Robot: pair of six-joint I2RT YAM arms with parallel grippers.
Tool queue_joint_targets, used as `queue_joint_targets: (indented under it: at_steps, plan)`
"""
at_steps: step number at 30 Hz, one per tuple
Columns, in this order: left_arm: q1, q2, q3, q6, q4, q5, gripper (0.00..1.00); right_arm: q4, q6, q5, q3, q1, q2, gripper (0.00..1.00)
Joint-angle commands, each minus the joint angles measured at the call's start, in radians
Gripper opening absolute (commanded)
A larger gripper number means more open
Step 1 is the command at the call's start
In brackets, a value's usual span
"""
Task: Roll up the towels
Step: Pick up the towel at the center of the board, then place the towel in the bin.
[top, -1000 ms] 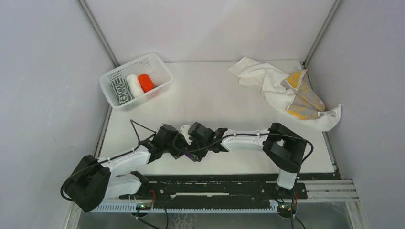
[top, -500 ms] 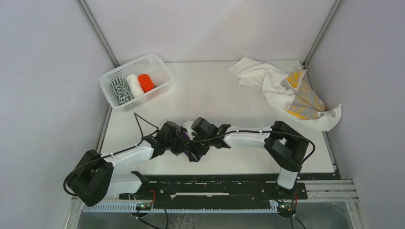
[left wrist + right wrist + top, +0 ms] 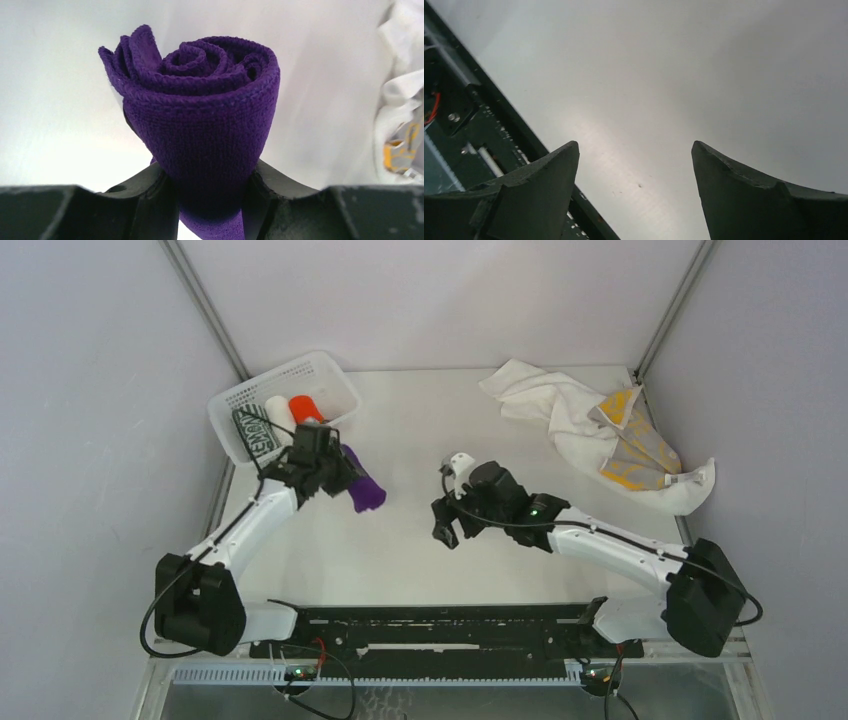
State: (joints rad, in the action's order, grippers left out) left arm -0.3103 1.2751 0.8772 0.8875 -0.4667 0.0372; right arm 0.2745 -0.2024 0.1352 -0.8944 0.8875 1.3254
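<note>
My left gripper [image 3: 338,476] is shut on a rolled purple towel [image 3: 364,490], held above the table just in front of the white mesh basket [image 3: 340,385]. The left wrist view shows the roll's spiral end [image 3: 205,105] pinched between my fingers [image 3: 150,200]. The basket holds three rolled towels: dark green-and-white [image 3: 252,434], white [image 3: 276,408] and orange-red [image 3: 304,406]. At the back right an unrolled white towel [image 3: 545,405] lies in a heap with a yellow-and-grey one [image 3: 635,445]. My right gripper [image 3: 447,525] hovers open and empty over mid-table, bare tabletop between its fingertips [image 3: 634,150].
The black rail [image 3: 450,625] with the arm bases runs along the near edge and shows in the right wrist view as a dark strip [image 3: 454,100]. Grey walls close in the table on the left, back and right.
My left gripper closed on the purple roll and carried it from the near middle up and left toward the basket. My right gripper opened, let go of the roll and drew back to the right.
</note>
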Motion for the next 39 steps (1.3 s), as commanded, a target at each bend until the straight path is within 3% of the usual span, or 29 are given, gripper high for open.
queue_joint_targets:
  at_steps: [1,10,16,25,29,39]
  plan:
    - [0.115,0.068,0.231,-0.185,-0.039,-0.088,0.35,-0.006,-0.023,-0.06,0.071,-0.063,-0.089,0.83]
    - [0.297,0.364,0.65,-0.326,-0.022,-0.257,0.35,-0.063,-0.042,-0.038,0.15,-0.121,-0.126,0.84]
    - [0.37,0.615,0.9,-0.329,0.038,-0.394,0.36,-0.085,-0.04,-0.041,0.162,-0.128,-0.102,0.85]
    - [0.407,0.988,1.309,-0.354,-0.086,-0.422,0.36,-0.076,-0.031,-0.033,0.163,-0.148,-0.068,0.85]
    - [0.418,1.083,1.372,-0.353,-0.141,-0.411,0.37,-0.073,-0.037,-0.024,0.163,-0.159,-0.057,0.85]
    - [0.414,1.151,1.376,-0.408,-0.285,-0.217,0.42,-0.05,-0.043,-0.028,0.161,-0.162,-0.039,0.84]
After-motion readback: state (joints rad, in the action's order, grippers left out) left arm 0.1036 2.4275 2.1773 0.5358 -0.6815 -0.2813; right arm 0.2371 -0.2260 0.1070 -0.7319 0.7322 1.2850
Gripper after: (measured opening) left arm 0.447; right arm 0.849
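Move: The purple towel roll is already pinched in the left fingers. The free right end of the white basket, where it is being taken, lies about 27 cm ahead of the left hand, 11 cm to its left and 8 cm lower. The orange roll stands some 7 cm to the left of that spot, and the white roll about 8 cm beyond the orange one, also to the left. From the right hand, the basket's free end is roughly 40 cm ahead, 36 cm left and 9 cm below. The purple roll, still gripped by the left hand, travels forward about 30 cm and some 12 cm left in a quick arc, rising about 10 cm and then sinking 15 cm into the basket beside the orange roll; the fingers tip up some 15 degrees on the way and come back. The empty right hand withdraws about 6 cm to the right and sinks nearly 5 cm, turning slightly clockwise, fingers open. ##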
